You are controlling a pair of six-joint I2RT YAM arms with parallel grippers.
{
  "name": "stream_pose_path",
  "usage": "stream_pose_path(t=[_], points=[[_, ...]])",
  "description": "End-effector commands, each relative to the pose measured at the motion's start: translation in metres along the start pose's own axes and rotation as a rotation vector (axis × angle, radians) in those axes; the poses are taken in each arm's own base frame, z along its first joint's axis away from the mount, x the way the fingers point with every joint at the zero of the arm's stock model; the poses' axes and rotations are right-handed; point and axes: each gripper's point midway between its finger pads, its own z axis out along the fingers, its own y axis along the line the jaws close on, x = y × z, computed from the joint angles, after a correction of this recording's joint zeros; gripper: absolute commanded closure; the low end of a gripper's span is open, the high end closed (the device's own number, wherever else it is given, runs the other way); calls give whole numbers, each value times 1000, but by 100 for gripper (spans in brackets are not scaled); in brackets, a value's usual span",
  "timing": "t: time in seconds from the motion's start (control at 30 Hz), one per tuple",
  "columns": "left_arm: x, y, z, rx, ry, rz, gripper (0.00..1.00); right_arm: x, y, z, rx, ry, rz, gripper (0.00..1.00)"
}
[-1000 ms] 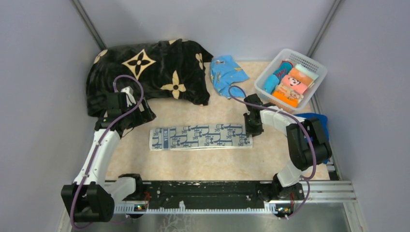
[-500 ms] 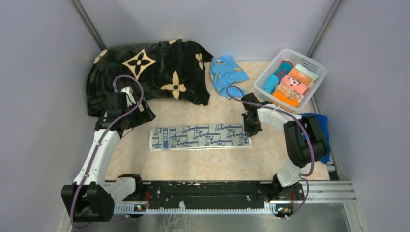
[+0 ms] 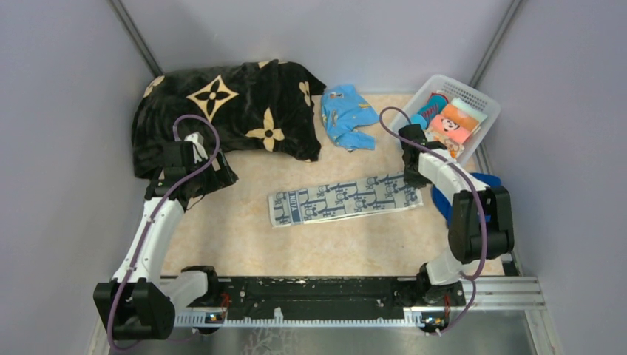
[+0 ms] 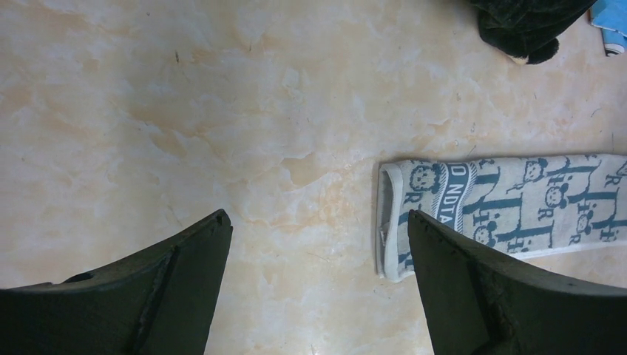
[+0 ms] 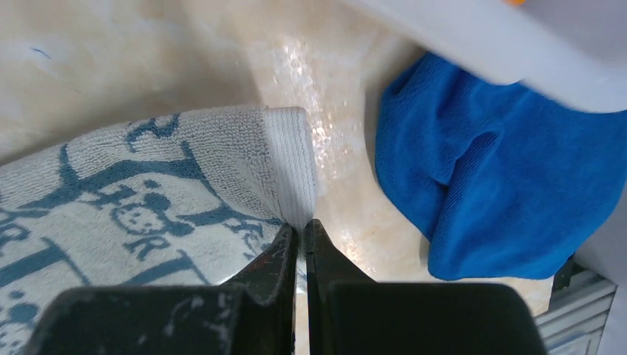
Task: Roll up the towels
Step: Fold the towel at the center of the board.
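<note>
The white towel with dark-blue print (image 3: pixel 346 200) lies folded in a long strip across the table middle, tilted up at its right end. My right gripper (image 3: pixel 414 180) is shut on that right end; in the right wrist view the towel's hem (image 5: pixel 288 166) is pinched between my gripper's (image 5: pixel 302 231) jaws. The royal-blue towel (image 5: pixel 503 185) lies bunched just right of it (image 3: pixel 444 198). The turquoise towel (image 3: pixel 346 115) lies crumpled at the back. My left gripper (image 4: pixel 318 244) is open and empty above bare table, left of the strip's left end (image 4: pixel 510 211).
The black blanket with cream flower motifs (image 3: pixel 222 111) covers the back left, under the left arm's wrist (image 3: pixel 180 159). A white basket (image 3: pixel 480 126) with colourful items stands at the back right, close behind my right gripper. Grey walls enclose the table.
My right gripper has dragged the white printed towel to the right and back, tilting the strip. The left arm has not moved.
</note>
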Motion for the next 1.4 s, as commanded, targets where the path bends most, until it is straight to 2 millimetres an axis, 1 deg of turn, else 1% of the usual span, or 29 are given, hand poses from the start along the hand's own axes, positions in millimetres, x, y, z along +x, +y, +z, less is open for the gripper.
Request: stream_pose_path(t=[0.0, 0.13, 0.2, 0.3, 0.47, 0.63, 0.77, 0.8, 0.83, 0.87, 0.93, 1.07, 1.27, 1.37], points=[[-5, -1, 0, 18, -24, 11, 6, -34, -3, -35, -38, -122, 1, 100], [-2, -3, 2, 30, -11, 12, 6, -28, 36, -61, -253, -131, -50, 100], [-1, -5, 4, 44, -3, 11, 6, -22, 63, -79, -379, -125, -87, 100], [1, -8, 5, 60, 7, 10, 6, -11, 103, -104, -524, -109, -141, 100], [8, -11, 9, 83, 37, -6, 6, 9, 161, -134, -694, -67, -219, 100], [28, -27, 13, 170, 130, -82, 6, 22, 214, -160, -803, -49, -282, 100], [48, -39, 18, 247, 201, -167, 7, 32, 250, -175, -874, -35, -322, 100], [54, -42, 20, 267, 218, -194, 7, 33, 258, -181, -897, -38, -332, 100], [58, -46, 22, 294, 219, -213, 8, 40, 271, -174, -898, -9, -345, 100], [64, -48, 24, 312, 230, -231, 8, 42, 279, -176, -915, -4, -348, 100], [76, -48, 29, 317, 252, -260, 11, 48, 294, -181, -940, 7, -364, 100], [95, -52, 39, 331, 306, -279, 19, 52, 317, -189, -976, 5, -367, 100], [118, -65, 51, 331, 363, -255, 31, 54, 341, -201, -1044, 16, -356, 100], [128, -67, 57, 318, 384, -245, 36, 57, 351, -205, -1068, 24, -359, 100]])
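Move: The right hand, some 6 cm above the board, already grips the patterned towel's right end; the towel's left end, where the fold is headed, lies about 45 cm to its left, 4 cm nearer the base and 6 cm below. The blue towel is 18 cm right of this hand and 6 cm back, the basket 10 cm right and 21 cm ahead. From the open left hand, the patterned towel's left end is roughly 13 cm right, about level and 14 cm below. Keeping its pinch on the towel's end, the right hand rises first, then sweeps fast about 37 cm left in a low arc over the rest of the towel towards its left end, drifting some 5 cm back and turning about 40 degrees counter-clockwise while its left side tips up. From about midway the left hand comes to meet it, going some 10 cm right and 10 cm down and a little back towards the towel's left end, its left side rolling down and its fingers closing by about a quarter but not yet shut. ##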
